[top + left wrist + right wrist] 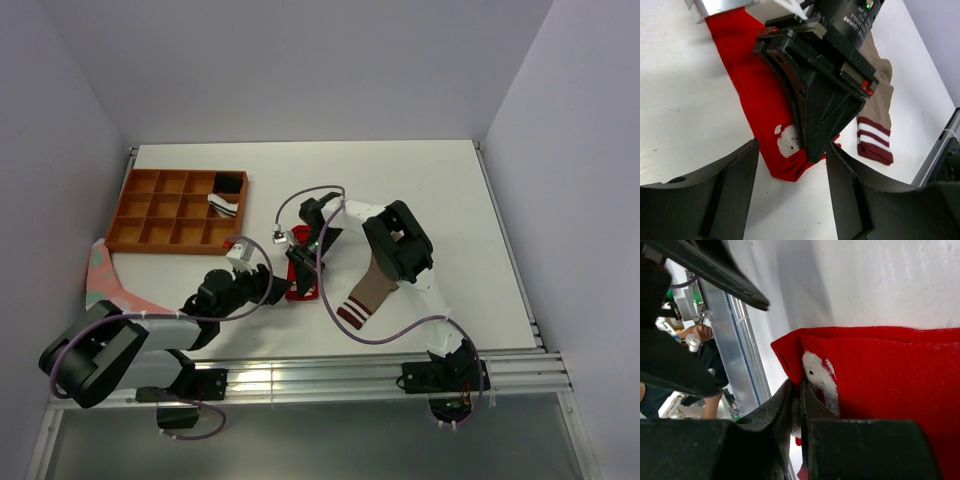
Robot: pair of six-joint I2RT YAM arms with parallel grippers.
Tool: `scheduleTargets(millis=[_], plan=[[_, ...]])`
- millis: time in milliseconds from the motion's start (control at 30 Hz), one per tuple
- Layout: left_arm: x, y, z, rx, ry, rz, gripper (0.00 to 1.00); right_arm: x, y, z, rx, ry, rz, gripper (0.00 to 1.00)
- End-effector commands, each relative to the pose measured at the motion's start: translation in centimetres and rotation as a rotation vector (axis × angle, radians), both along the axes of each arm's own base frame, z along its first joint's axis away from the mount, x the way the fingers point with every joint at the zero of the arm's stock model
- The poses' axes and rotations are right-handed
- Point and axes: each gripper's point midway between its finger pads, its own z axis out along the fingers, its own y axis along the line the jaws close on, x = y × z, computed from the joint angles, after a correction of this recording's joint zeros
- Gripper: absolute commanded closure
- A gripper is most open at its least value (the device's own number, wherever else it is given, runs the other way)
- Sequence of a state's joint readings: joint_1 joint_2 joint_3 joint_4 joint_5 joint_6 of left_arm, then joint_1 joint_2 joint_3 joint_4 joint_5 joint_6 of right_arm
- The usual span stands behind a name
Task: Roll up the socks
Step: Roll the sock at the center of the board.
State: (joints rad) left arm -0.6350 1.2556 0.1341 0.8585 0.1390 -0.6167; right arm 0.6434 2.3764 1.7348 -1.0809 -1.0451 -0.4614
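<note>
The red sock (760, 95) lies flat on the white table, its end with the white cartoon patch (787, 145) nearest my left gripper. My right gripper (800, 390) is shut on the edge of the red sock (880, 370) right beside that patch. In the top view it (302, 268) stands over the red sock (300, 288). My left gripper (792, 180) is open just short of the sock's end, with that end showing between its fingertips. The tan sock (372, 288) with the maroon-and-white cuff (874, 142) lies to the right, partly under the right arm.
An orange compartment tray (150, 212) stands at the back left and holds a black-and-white bundle (228, 195). A pink-and-green sock (100, 275) lies at the table's left edge. The metal rail (350, 372) runs along the near edge.
</note>
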Motion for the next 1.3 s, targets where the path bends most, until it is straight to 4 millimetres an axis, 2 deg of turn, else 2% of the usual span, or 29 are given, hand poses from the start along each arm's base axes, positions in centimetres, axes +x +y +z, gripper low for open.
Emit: scheduleTargets(millis=[0,633,867,1267], plan=[[0.0,-1.2,1.2,-0.023,-0.071,-0.061,0.39,0.1,0.3,1.1,0.034,0.020,0.007,0.96],[-0.6,-3.5,-0.7,-0.015,-0.025,-0.188,0.49,-0.3,-0.2,0.5,0.018,0.043,0.028,0.97],[-0.7,-3.6,-1.4,-0.008,-0.008,-0.192,0.55,-0.1,-0.3,0.4,0.015,0.043,0.021,0.98],[-1.1,-3.5,-2.7,0.008,0.025,-0.200,0.59,0.4,-0.8,0.6,0.023,0.050,0.003,0.98]])
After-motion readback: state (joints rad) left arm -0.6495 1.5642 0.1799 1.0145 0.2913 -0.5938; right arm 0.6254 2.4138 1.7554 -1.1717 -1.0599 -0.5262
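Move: The folded near end of the red sock, still pinched between my right fingertips, lies about 5 cm below my left hand, some 4 cm to its right and 1 cm back; from my right hand it is right at the fingers. The brown sock's middle is roughly 21 cm to the right of my left hand and 3 cm ahead. The compartment tray's middle is about 28 cm to its left and 20 cm ahead. I lower my left hand about 4 cm onto the pinched end of the red sock, easing some 3 cm right and slightly back and turning it about 10 degrees clockwise, while its fingers draw in by a third but stay open, one tip on either side of the fold. My right hand keeps its shut grip there, shifting barely a centimetre. ##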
